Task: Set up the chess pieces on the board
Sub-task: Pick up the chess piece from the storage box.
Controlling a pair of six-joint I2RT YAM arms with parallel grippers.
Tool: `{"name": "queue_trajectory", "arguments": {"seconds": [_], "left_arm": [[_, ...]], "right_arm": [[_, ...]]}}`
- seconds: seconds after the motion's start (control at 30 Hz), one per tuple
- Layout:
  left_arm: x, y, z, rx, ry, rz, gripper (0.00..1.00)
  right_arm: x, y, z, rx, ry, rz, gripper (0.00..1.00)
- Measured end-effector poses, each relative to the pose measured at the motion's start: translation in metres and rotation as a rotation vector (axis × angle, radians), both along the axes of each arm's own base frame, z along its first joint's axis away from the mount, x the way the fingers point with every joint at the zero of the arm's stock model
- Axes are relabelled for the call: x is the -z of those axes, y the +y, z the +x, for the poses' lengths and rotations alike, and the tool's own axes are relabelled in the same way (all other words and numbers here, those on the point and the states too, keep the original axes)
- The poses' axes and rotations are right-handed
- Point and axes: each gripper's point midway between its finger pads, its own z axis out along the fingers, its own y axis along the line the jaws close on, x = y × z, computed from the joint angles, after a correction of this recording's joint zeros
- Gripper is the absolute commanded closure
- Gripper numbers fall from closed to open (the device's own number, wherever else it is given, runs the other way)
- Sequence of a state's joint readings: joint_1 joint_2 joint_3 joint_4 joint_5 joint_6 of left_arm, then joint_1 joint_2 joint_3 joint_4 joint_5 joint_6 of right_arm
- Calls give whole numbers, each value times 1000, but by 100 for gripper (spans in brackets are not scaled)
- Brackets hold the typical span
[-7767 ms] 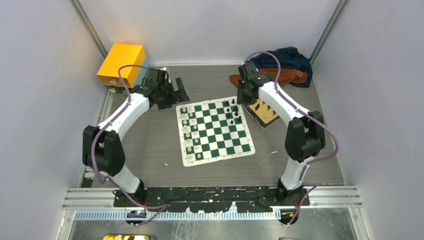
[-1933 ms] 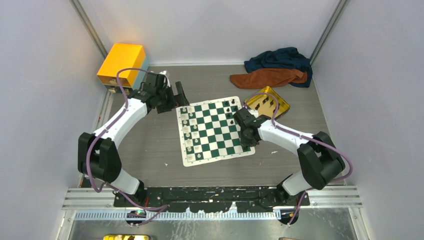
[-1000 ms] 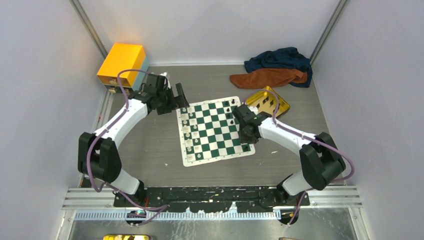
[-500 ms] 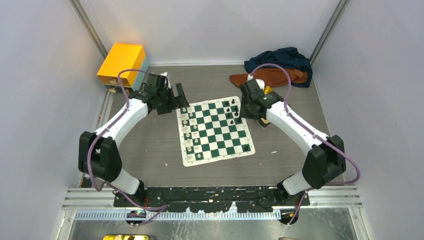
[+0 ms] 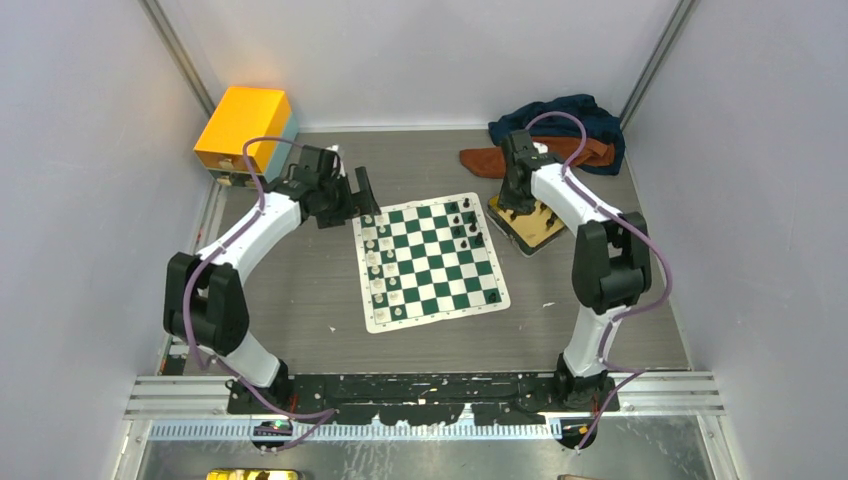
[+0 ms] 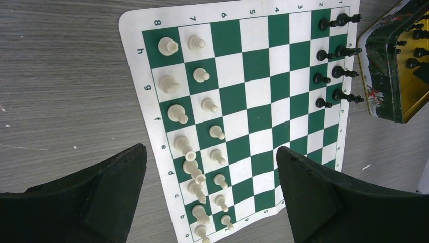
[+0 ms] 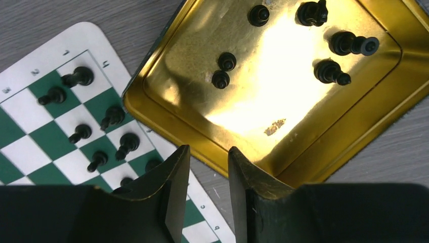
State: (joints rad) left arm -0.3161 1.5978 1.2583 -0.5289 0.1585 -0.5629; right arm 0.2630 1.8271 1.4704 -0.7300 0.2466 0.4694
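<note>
The green-and-white board (image 5: pixel 432 268) lies flat at the table's centre. Cream-white chess pieces (image 5: pixel 381 262) fill its two left columns. Several black pieces (image 5: pixel 465 222) stand at its far right corner, shown in the left wrist view as black pieces (image 6: pixel 334 73). More black pieces (image 7: pixel 331 72) lie in the gold tin (image 7: pixel 243 131). My right gripper (image 7: pixel 208 150) hangs over the tin's left part, open by a narrow gap, nothing between its fingers. My left gripper (image 6: pixel 210 152) hovers wide open above the white pieces (image 6: pixel 202 76) at the board's (image 6: pixel 263 96) left edge.
The gold tin (image 5: pixel 530 225) sits just right of the board, partly under the right arm. A yellow box (image 5: pixel 243 128) stands at the far left corner. Blue and orange cloths (image 5: pixel 550 135) lie at the far right. Grey walls close in on both sides.
My right arm has swung from the board's right edge back over the gold tin, and its jaws have opened slightly. The left arm has hardly moved.
</note>
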Motion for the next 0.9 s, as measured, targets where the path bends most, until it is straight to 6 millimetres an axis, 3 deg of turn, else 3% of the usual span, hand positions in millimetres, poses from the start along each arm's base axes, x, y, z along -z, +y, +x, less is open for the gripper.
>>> {"name": "queue_trajectory", "arguments": {"seconds": [0.23, 0.57, 0.9], "left_arm": [[7, -2, 0, 11, 16, 2, 0], [22, -5, 4, 30, 48, 10, 0], [16, -7, 11, 33, 26, 2, 0]], "right_arm": [[37, -12, 12, 33, 66, -12, 60], [43, -15, 40, 53, 43, -3, 60], [61, -17, 44, 57, 77, -9, 60]]}}
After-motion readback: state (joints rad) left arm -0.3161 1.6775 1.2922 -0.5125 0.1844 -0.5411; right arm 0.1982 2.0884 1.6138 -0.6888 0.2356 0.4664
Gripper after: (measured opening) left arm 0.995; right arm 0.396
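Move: The nearer of two black pawns standing close together in the storage box is about 4 cm ahead of the right hand, 3 cm to its right and 8 cm below. Its twin stands some 2 cm beyond it; a third pawn is about 8 cm ahead and 7 cm right of the hand. The black bishop lies 2 cm ahead and 12 cm right, the knight 7 cm ahead and 12 cm right. From the left hand the nearer pawn is roughly 29 cm right, 4 cm ahead and 12 cm below. The right hand drops about 4 cm towards the storage box, then carries on forward roughly level before sinking another 2 cm, drifting slightly right throughout, so that its part-open, downward-slanting fingertips come close around the nearer pawn of the pair without closing. Meanwhile the empty left hand, wide open above the white pieces' side of the board, dips some 2 cm and edges a little forward. ##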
